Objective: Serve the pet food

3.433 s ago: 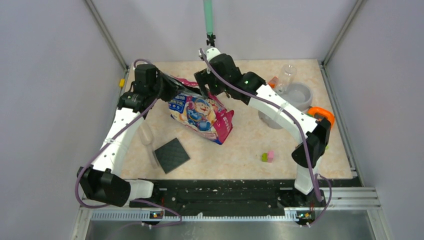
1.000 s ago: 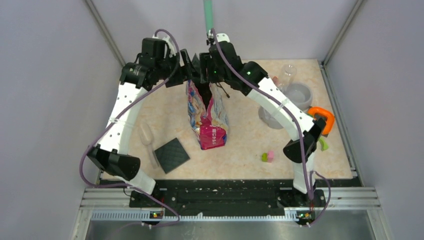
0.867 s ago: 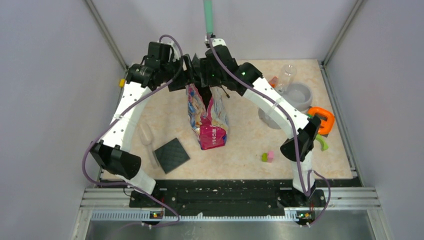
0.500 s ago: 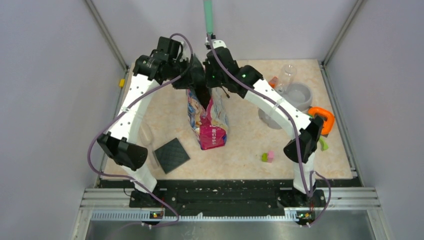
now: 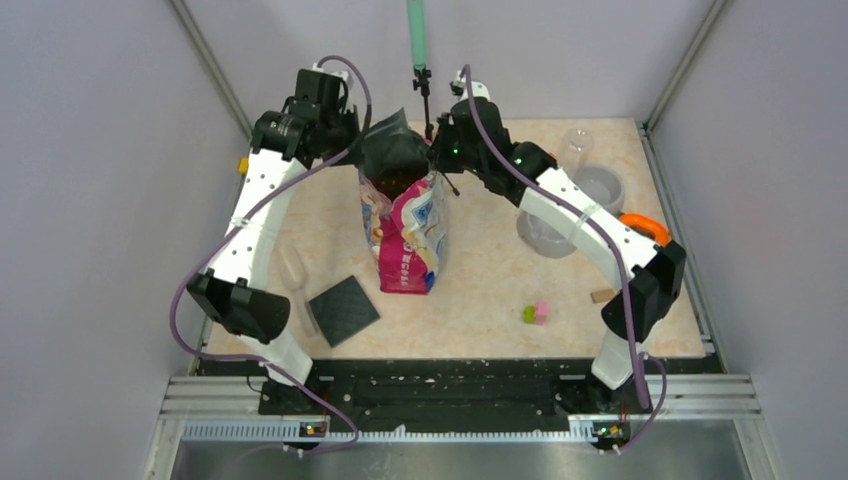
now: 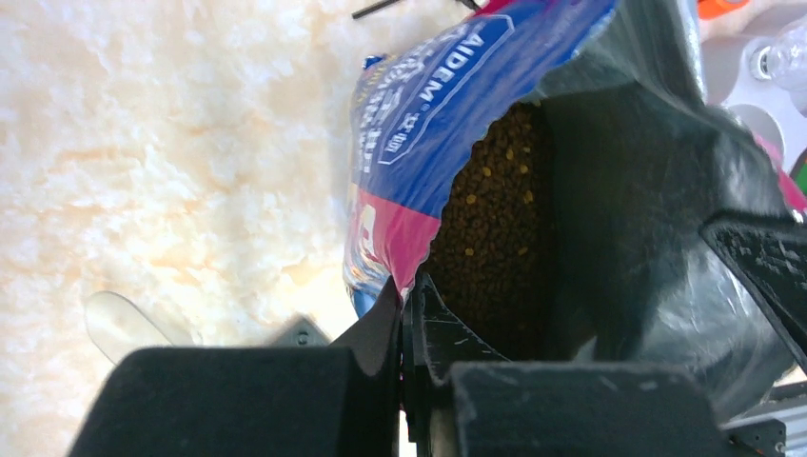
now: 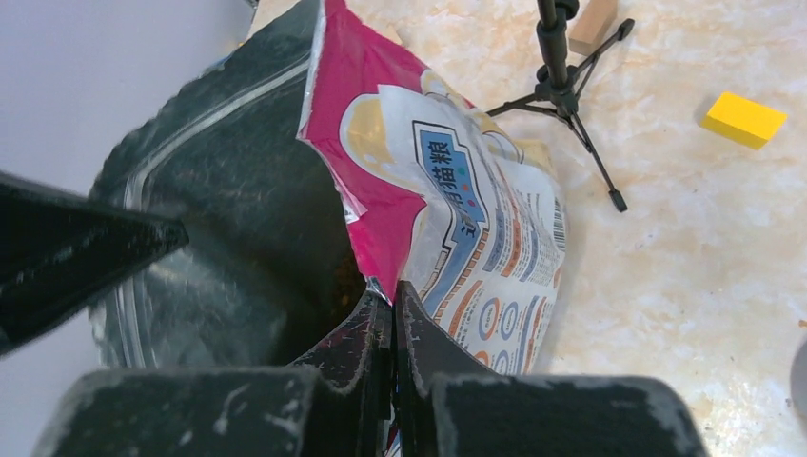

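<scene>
The pink-and-blue bag [image 5: 405, 235] stands upright mid-table with its mouth pulled wide. Dark brown pet food [image 6: 495, 219] fills its inside. My left gripper [image 5: 372, 150] is shut on the bag's left rim; in the left wrist view the fingers [image 6: 407, 295] pinch the pink edge of the bag [image 6: 428, 105]. My right gripper [image 5: 440, 152] is shut on the opposite rim. The right wrist view has that gripper [image 7: 390, 300] clamped on the pink lip of the bag [image 7: 457, 219], with the dark lining to its left.
A clear scoop [image 5: 293, 270] and a black square mat [image 5: 343, 310] lie at front left. A grey bowl [image 5: 600, 190], a clear bottle [image 5: 573, 150] and an orange clamp [image 5: 640, 225] sit right. Small coloured blocks [image 5: 535, 314] lie front right. A small tripod [image 7: 561, 67] stands behind the bag.
Both grippers have shut on opposite rims of the bag and drawn apart, spreading its mouth. The bag has shifted slightly to the left.
</scene>
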`<state>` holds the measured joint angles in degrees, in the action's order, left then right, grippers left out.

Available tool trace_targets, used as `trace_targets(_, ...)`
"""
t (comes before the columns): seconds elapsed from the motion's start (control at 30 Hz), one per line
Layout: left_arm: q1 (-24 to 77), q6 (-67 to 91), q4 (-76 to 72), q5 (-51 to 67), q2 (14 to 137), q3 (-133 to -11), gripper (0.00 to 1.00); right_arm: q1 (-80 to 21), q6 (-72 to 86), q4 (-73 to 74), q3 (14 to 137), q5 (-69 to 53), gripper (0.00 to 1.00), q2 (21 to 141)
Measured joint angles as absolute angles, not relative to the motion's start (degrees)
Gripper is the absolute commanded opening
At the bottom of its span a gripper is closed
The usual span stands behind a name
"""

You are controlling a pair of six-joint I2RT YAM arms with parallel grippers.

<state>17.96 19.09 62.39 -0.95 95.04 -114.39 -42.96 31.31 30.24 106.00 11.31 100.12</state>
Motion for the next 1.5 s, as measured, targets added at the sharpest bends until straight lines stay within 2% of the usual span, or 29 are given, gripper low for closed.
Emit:
trace_targets(0.17,14.02,18.06,62.15,2.00,101.71,-123.20,0.00,-41.43,33.52,28.64,106.04,7.73,0.00,100.92)
trace_targets(0.3,11.38,18.83,59.99,5.50,103.68,-125.73,0.00,-40.75,35.27,25.43,106.06,5.06,0.00,102.50)
trace_targets(0.5,9.76,19.49,59.53,8.78,103.74,-125.67,0.00,-40.23,38.11,20.21,104.66,3.79,0.00,103.94)
trace_targets(0.7,9.63,19.38,54.59,12.10,100.71,-119.13,0.00,-40.21,39.62,14.44,100.49,3.03,0.00,103.22)
trace_targets(0.73,9.58,19.31,54.19,12.19,100.36,-118.56,0.02,-40.21,39.59,14.35,100.49,2.72,0.00,103.22)
trace_targets(0.77,9.56,19.25,54.00,12.19,100.18,-118.28,0.10,-40.21,39.53,14.35,100.49,2.59,0.05,103.22)
trace_targets(0.8,9.56,19.09,53.98,12.14,100.07,-118.17,0.19,-40.21,39.35,14.48,100.62,2.42,0.14,103.22)
trace_targets(0.83,9.52,19.07,53.93,12.19,99.92,-118.06,0.30,-40.21,39.11,14.72,100.82,2.35,0.29,103.24)
trace_targets(0.9,9.52,18.52,53.01,12.36,99.44,-118.06,0.50,-40.21,38.70,15.66,102.13,2.37,0.49,103.50)
trace_targets(0.97,9.52,18.20,51.81,12.62,98.15,-118.06,0.62,-40.14,37.67,15.90,103.72,2.39,0.58,103.66)
trace_targets(1.07,9.54,17.98,50.35,12.62,95.96,-118.06,0.66,-39.94,35.81,15.97,106.32,1.72,0.62,103.74)
trace_targets(1.23,9.52,17.85,49.04,12.60,94.52,-118.06,0.67,-39.86,34.06,17.04,113.67,-0.71,0.69,106.13)
trace_targets(1.43,9.54,18.04,51.70,12.67,94.76,-120.64,0.69,-39.86,32.67,20.67,117.05,-3.20,0.73,107.98)
trace_targets(1.47,9.52,18.17,52.16,12.67,94.61,-121.60,0.72,-39.86,31.73,22.50,118.80,-3.29,0.73,108.73)
trace_targets(1.5,9.52,18.37,52.18,12.60,94.02,-121.91,0.84,-39.86,30.44,24.62,120.79,-3.29,0.74,109.43)
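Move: The pet food bag stands between the hands, which already pinch opposite sides of its mouth. Its middle is about 7 cm to the right of the left hand, 4 cm back and 15 cm below; from the right hand it is about 7 cm left, 4 cm back and 16 cm down. On the table, the scoop lies some 20 cm left and 6 cm back of the left hand. The grey bowl lies about 28 cm right and 6 cm ahead of the right hand. Forward first, with both hands still pinching the bag's rim: the left about 5 cm, the right some 3 cm forward and 3 cm left, rolling left side up as the left hand rolls the other way. Then both open wide, let the rim go and rise, 6 to 8 cm, clear of their grips, the left tilting its fingers upward. ##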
